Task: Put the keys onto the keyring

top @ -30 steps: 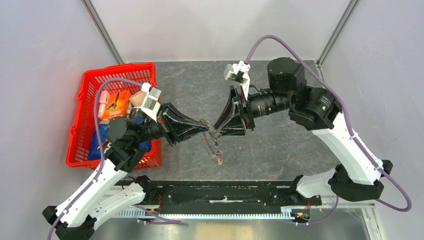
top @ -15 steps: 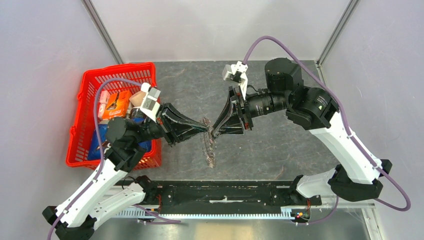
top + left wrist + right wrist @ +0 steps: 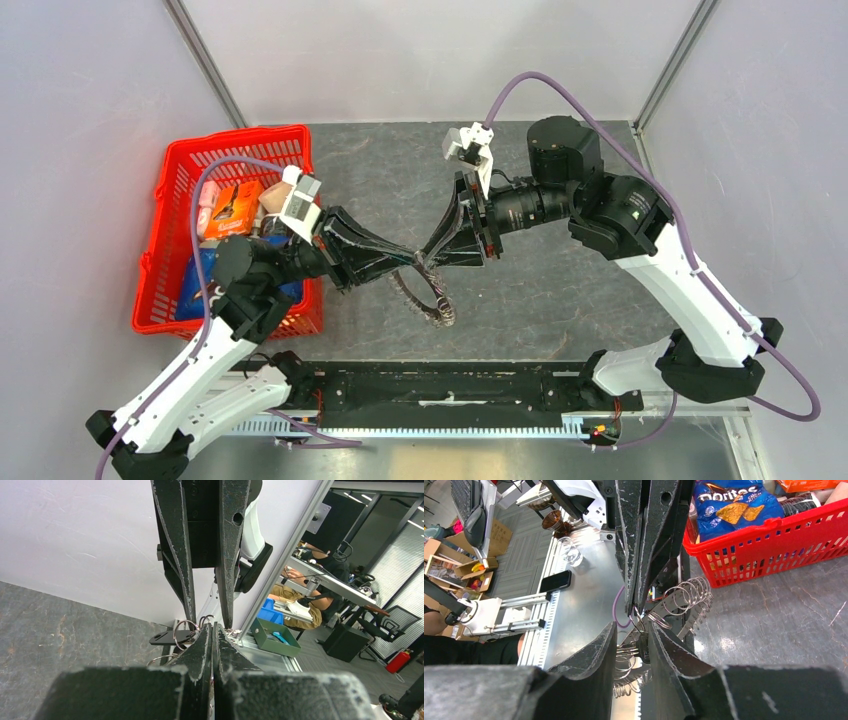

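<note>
Both grippers meet tip to tip above the middle of the table. My left gripper (image 3: 417,262) is shut on a wire ring of the keyring (image 3: 428,298), whose chain of silvery rings dangles below it. In the left wrist view, rings (image 3: 186,630) stick out beside the closed left gripper (image 3: 214,626), and a small black key (image 3: 165,638) lies flat to their left. My right gripper (image 3: 432,262) faces the left one with its jaws partly apart. In the right wrist view the right gripper (image 3: 631,627) straddles the black key (image 3: 642,648), which rests against one finger (image 3: 664,647). The keyring (image 3: 684,602) fans out beyond.
A red basket (image 3: 235,138) of snack packets stands at the left, close behind the left arm. It also shows in the right wrist view as the red basket (image 3: 774,535), holding a blue chip bag (image 3: 734,505). A black rail (image 3: 440,385) runs along the near edge.
The right gripper's jaws have narrowed and it has edged left toward the left gripper. The hanging keyring has swung left and then back to the right. The left gripper stays shut.
</note>
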### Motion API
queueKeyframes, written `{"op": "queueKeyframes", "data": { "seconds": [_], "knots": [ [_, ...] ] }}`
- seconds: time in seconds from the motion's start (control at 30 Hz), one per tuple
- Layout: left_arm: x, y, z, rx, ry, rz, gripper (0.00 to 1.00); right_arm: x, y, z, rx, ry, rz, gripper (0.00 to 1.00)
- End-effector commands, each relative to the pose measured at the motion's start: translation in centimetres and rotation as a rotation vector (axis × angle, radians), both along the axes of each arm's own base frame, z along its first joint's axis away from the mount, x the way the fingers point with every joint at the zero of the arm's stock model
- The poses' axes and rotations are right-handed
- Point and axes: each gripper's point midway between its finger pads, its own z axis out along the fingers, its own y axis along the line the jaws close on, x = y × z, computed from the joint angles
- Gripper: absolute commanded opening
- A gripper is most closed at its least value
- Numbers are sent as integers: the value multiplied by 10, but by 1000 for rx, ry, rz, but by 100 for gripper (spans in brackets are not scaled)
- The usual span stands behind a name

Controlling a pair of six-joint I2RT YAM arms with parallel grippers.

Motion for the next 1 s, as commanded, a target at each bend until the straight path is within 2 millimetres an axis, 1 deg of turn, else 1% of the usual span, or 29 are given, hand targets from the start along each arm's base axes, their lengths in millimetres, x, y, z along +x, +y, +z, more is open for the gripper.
{"op": "queueKeyframes", "data": {
  "seconds": [0.0,0.1,0.2,0.33,0.4,0.57,0.7,0.87,0.9,0.97],
  "knots": [
    [-6,4,14,-52,-28,-17,2,2,1,12,46,-54,3,36],
    [-6,4,15,-53,-30,-15,2,-1,0,15,54,-60,12,37],
    [-6,4,15,-55,-29,-12,2,-2,0,11,47,-52,22,36],
    [-5,5,16,-60,-28,-6,2,-3,1,4,37,-45,27,30],
    [-5,5,16,-60,-27,-6,2,-2,1,4,39,-44,26,23],
    [-4,4,16,-61,-24,-4,2,0,0,5,42,-55,11,0],
    [-3,3,16,-59,-18,-5,2,1,-3,9,54,-75,-15,0],
    [-1,-1,9,-21,-2,-16,2,-1,-9,11,32,-84,-19,0],
    [0,-2,6,-8,2,-18,3,-2,-10,11,23,-80,-18,0],
    [-1,-3,4,12,5,-24,10,-2,-10,6,-8,-60,-16,0]
  ]
}}
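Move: The left hand keeps the keyring pinched. The small wire ring at its fingertips lies about 1 cm to the right hand's left, level with it and straight across from its half-open fingers. The black fob sits some 2 cm ahead of the right hand and 1 cm lower; the big keyring plate hangs about 6 cm below, roughly 2 cm left and 1 cm back. From the left hand, the wire ring is 1 cm to its right. Nearly on the spot, the right hand first waits with its fingers about a third open around the spot by the left fingertips, then sinks about half a centimetre while the fingers shut fully, pinching the thin ring there. The left hand holds steady, fingers still shut on the keyring; at the very end both hands ease slightly down and to the right. ##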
